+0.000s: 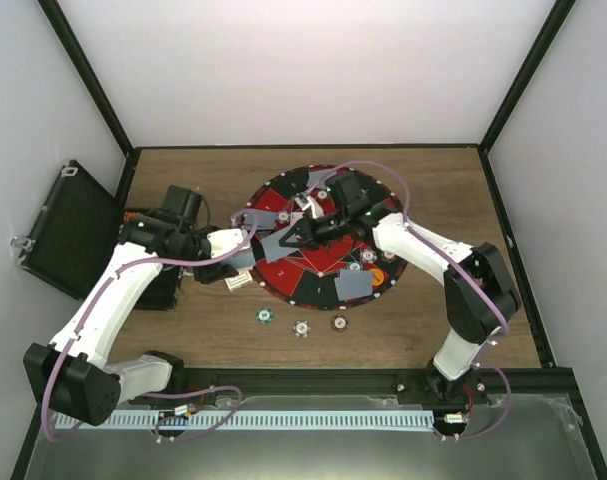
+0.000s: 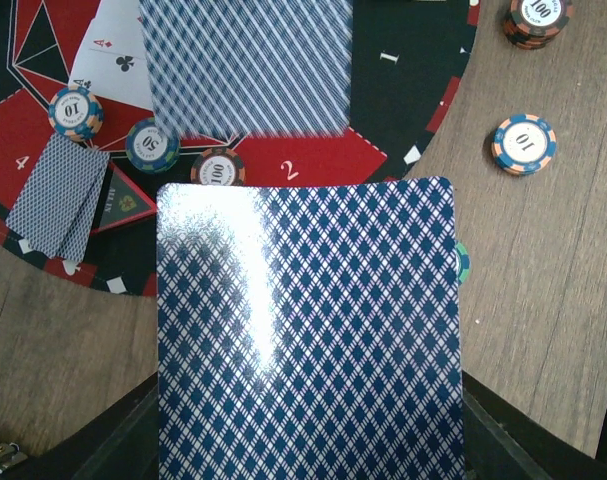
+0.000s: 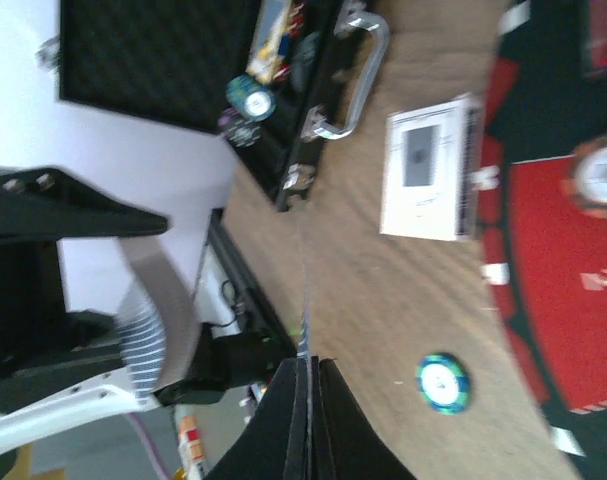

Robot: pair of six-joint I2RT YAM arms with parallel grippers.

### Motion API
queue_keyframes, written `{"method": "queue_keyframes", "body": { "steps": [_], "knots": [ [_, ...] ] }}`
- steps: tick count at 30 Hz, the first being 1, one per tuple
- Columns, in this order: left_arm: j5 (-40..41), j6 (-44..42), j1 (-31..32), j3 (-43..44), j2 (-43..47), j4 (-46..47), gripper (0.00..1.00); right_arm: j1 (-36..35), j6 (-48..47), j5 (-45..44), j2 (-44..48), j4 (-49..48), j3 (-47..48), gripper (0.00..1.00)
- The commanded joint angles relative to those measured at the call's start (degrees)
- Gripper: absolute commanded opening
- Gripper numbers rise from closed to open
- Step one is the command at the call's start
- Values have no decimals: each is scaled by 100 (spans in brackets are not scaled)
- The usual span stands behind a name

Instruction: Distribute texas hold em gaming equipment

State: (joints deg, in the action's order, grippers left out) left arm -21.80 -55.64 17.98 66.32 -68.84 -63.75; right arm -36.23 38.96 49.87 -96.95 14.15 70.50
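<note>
My left gripper [image 1: 235,246] is shut on a deck of playing cards [image 2: 308,340] with blue diamond backs, at the left rim of the mat; the deck hides its fingers. My right gripper [image 3: 307,375] is shut on a single playing card [image 3: 305,300], seen edge-on. That card shows blurred just beyond the deck [image 2: 248,65]. Both grippers meet over the mat's left side [image 1: 281,241]. On the mat lie poker chips [image 2: 151,145], a face-down pair of cards [image 2: 58,195] and an ace of clubs [image 2: 113,65]. Three chips [image 1: 301,327] rest on the wood in front of the mat.
The round red-and-black mat [image 1: 323,285] lies mid-table. An open black case [image 1: 68,225] stands at the left edge, its metal handle [image 3: 353,70] towards the table. A white card box [image 3: 428,170] lies on the wood beside the mat. More chips [image 2: 524,143] sit off the mat.
</note>
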Motion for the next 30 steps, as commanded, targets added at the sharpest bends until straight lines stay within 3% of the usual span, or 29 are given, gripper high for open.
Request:
{"method": "queue_keyframes", "body": {
  "steps": [1,5,11,15,17,19,27,30],
  "knots": [
    [-175,25,-7,115,24,81,6,380,-945,-604,202,1231,485,1],
    [-182,59,-9,98,-2,75,6,537,-1556,-1486,-130,2103,1118,1],
    [-179,63,-5,56,24,105,6,521,-2497,-4624,-1140,3156,2411,1],
    [-141,123,-6,19,20,109,6,253,-3573,-6647,-1431,2191,2267,1],
    [-104,119,-7,-22,36,106,6,51,-4494,-8231,-1551,1173,1894,1],
    [-80,138,-6,-76,61,139,6,-80,-5592,-9051,-1735,88,1609,1],
    [-54,123,-7,-175,140,192,6,-274,-8205,-9231,-2222,-2449,910,1],
    [-23,107,-5,-173,189,187,6,-284,-8252,-9139,-2345,-2454,754,1]
  ]
}}
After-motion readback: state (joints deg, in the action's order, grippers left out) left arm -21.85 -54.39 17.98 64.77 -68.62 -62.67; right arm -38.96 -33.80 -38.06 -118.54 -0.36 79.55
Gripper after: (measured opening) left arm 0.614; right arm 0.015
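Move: The face-up aces at the mat's middle, beside which the held card seems due, lie about 9 cm ahead of the right hand, 1 cm right and some 18 cm below. At that same table level, the far face-down cards are 21 cm ahead and 5 cm right, the orange chip 17 cm ahead and 5 cm right, the left-hand face-down pair 10 cm ahead and 9 cm left. From the left hand, the aces are roughly 13 cm ahead, 20 cm right and 17 cm below. The blue-backed card, still pinched in the shut right fingers, is swept forward about 21 cm, also 11 cm right and 9 cm down, past the aces towards the far face-down cards. Meanwhile the wrist turns it over through some 110 degrees, the fingers swinging clockwise from pointing left to pointing forward and down; the hand slows to a near stop low over the mat. ##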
